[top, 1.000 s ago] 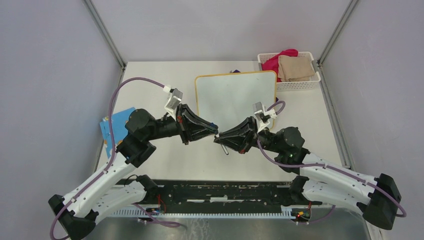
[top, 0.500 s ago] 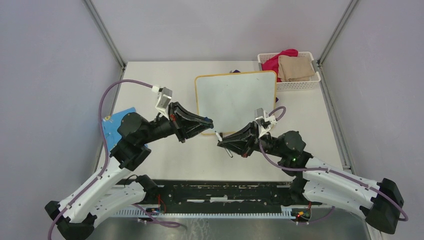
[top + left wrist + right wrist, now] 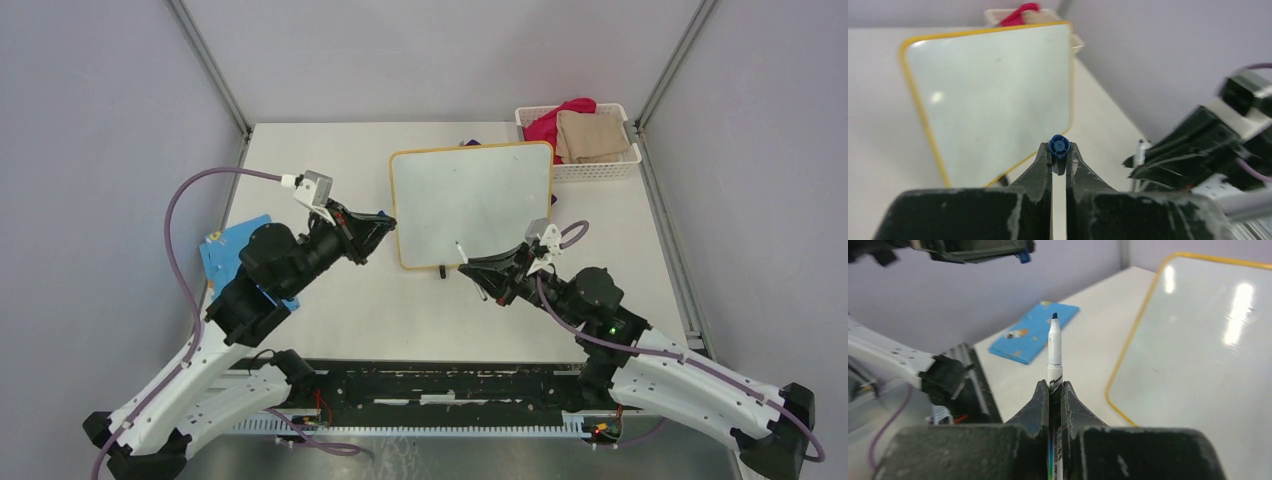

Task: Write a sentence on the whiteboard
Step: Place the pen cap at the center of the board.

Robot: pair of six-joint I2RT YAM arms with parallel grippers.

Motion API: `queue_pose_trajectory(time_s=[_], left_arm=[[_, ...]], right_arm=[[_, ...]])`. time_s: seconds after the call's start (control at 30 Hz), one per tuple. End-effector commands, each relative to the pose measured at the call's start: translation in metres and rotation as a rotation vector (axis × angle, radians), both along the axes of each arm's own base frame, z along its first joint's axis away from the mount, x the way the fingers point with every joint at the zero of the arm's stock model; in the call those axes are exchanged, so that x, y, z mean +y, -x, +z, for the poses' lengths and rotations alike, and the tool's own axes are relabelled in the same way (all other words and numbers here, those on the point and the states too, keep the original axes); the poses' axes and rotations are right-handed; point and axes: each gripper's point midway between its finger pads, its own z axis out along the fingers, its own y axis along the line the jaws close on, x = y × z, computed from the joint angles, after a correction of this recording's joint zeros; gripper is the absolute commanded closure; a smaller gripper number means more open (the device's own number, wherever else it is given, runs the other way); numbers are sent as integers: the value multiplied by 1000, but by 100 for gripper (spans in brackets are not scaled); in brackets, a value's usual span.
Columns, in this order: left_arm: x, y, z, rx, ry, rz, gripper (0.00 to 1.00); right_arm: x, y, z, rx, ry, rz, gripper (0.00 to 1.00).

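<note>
The whiteboard (image 3: 472, 200) lies flat at the table's middle back, yellow-framed, its surface blank; no sentence is in view on it. My left gripper (image 3: 386, 222) hovers just left of the board's near-left corner, shut on a small blue marker cap (image 3: 1059, 145). At the board's near edge my right gripper (image 3: 472, 266) is shut on a white marker (image 3: 1054, 347). The marker's dark blue tip is bare and points up over the board's edge (image 3: 459, 246). In the left wrist view the whiteboard (image 3: 993, 90) lies ahead; in the right wrist view the whiteboard (image 3: 1208, 340) lies to the right.
A white basket (image 3: 612, 168) with red and beige cloths stands at the back right, by the board's corner. A blue patterned cloth (image 3: 228, 255) lies at the table's left edge, partly under my left arm. A small dark object (image 3: 469, 143) peeks out behind the board.
The grippers were tip to tip in front of the board and have pulled apart. The left went back and left with the cap. The right went toward the board with the bare marker.
</note>
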Motion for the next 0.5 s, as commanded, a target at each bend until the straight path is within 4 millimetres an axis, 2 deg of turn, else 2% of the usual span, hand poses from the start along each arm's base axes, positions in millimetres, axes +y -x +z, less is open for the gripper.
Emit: queue_pose_trajectory(time_s=[0.0, 0.1, 0.17, 0.33, 0.47], left_arm=[[65, -48, -70, 176, -316, 435, 98], [84, -58, -128, 346, -497, 536, 98], [94, -63, -162, 454, -556, 562, 98], [116, -90, -215, 666, -478, 578, 98], [133, -117, -240, 752, -514, 641, 98]], right_arm=[[-38, -43, -28, 20, 178, -307, 100], [-44, -47, -43, 37, 240, -343, 100], [-46, -48, -50, 41, 257, -350, 100], [-44, -46, -60, 32, 266, -332, 100], [-41, -43, -62, 18, 283, -307, 100]])
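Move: The left hand, still holding the blue pen cap, heads for the bare table left of the whiteboard, about 13 cm ahead, 18 cm left and 36 cm below. The board's near left corner lies about 6 cm ahead and straight below, 34 cm down; the blue cloth 6 cm ahead, 36 cm left, 35 cm down. From the right hand with the uncapped pen, the board's centre is roughly 21 cm ahead, 5 cm right, 19 cm below. Down fast, some 24 cm, the left hand swoops with the cap towards the open table between board and cloth, going left and somewhat forward too, its fingers swinging from forward-right to point forward and down. The right hand sinks about 7 cm while easing forward and right towards the board, turning clockwise with fingertips dipping, and slows to a stop. Both grips stay shut. ##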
